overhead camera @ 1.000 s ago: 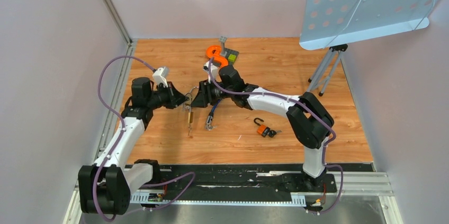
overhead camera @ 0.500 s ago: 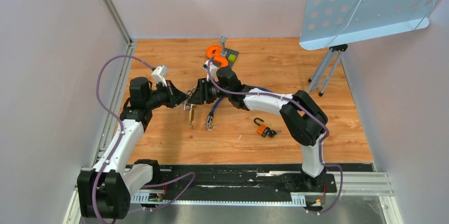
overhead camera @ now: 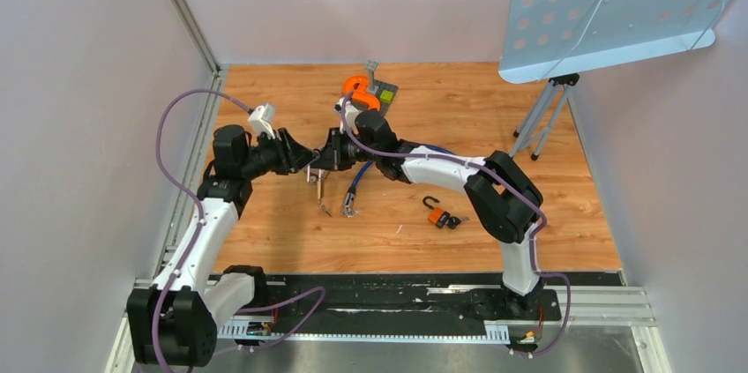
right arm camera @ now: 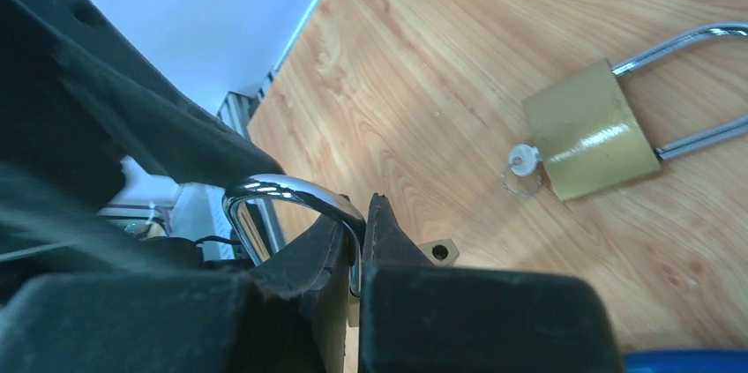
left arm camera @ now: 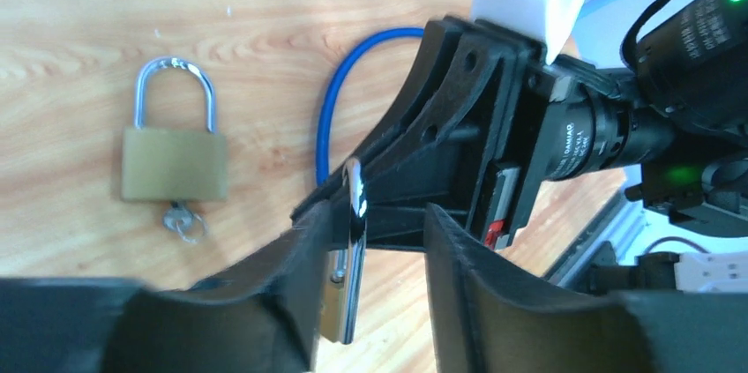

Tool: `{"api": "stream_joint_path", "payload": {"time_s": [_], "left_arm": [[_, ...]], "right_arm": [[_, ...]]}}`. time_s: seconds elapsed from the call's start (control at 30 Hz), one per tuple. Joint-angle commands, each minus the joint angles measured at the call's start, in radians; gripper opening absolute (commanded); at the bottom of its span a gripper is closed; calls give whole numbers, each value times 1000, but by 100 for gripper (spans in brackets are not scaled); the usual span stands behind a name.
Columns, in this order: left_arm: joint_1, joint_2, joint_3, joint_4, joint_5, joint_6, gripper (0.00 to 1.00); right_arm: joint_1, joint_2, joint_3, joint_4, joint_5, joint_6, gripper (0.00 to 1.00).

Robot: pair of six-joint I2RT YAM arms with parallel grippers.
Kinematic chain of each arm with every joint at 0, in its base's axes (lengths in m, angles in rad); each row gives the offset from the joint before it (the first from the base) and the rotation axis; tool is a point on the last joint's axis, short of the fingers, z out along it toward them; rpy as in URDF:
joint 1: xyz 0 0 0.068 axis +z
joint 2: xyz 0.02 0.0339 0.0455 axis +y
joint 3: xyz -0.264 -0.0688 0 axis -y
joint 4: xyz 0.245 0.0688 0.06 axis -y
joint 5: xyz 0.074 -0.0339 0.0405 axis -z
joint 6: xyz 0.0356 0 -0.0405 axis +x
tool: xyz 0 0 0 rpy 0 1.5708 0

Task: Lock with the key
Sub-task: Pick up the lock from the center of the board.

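A brass padlock hangs in the air between my two grippers, its chrome shackle [right arm camera: 284, 190] pinched by my right gripper [right arm camera: 357, 254], which is shut on it. In the left wrist view the shackle [left arm camera: 355, 205] rests against one finger of my left gripper [left arm camera: 379, 223]. The other finger stands well apart, so that gripper is open. From above the hanging padlock [overhead camera: 320, 188] dangles below both grippers. A second brass padlock [left arm camera: 174, 161] lies flat on the wood with a key [left arm camera: 181, 219] in its keyhole. The right wrist view shows this padlock [right arm camera: 591, 130] too.
A blue cable lock [overhead camera: 355, 183] lies just right of the grippers. An orange padlock [overhead camera: 438, 216] with keys rests further right. At the back sit an orange hook-shaped part [overhead camera: 360, 91] and a tripod [overhead camera: 542, 117] carrying a perforated blue panel [overhead camera: 617, 11].
My right gripper has closed on the padlock's shackle and my left gripper has opened off it. The padlock has swung slightly.
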Motion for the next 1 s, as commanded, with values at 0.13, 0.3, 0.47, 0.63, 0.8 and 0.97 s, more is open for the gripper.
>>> {"api": "stream_joint_path", "payload": {"time_s": [0.13, 0.3, 0.47, 0.63, 0.8, 0.97], "left_arm": [[-2, -89, 132, -26, -125, -43, 93], [-1, -123, 226, -68, -170, -37, 99], [-2, -98, 319, -54, -14, -53, 100], [0, -46, 364, 96, 191, -139, 100], [-1, -1, 400, 162, 267, -181, 100], [-1, 58, 368, 242, 308, -260, 99]], "right_arm": [[-2, -249, -36, -59, 109, -157, 0], [-9, -371, -62, -102, 164, -226, 0], [-55, -446, -29, -129, 145, -244, 0], [-79, -491, 71, -181, 66, -356, 0], [-80, -550, 118, -218, 36, -407, 0], [-80, -571, 149, -219, 146, -355, 0]]}}
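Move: The long-shackle padlock already hangs from the right fingers, its body about 9 cm below and 1 cm back of that hand, neither left nor right. On the table some 15 cm below the hand, the short padlock lies about 7 cm ahead and 1 cm left, the cable's fitting 2 cm back and 6 cm right. From the left hand, the long-shackle padlock's body is about 10 cm below, 1 cm back and 1 cm right. Left fingers open, releasing the shackle, and rise as the right hand lifts it about 20 cm, 10 rightward. ##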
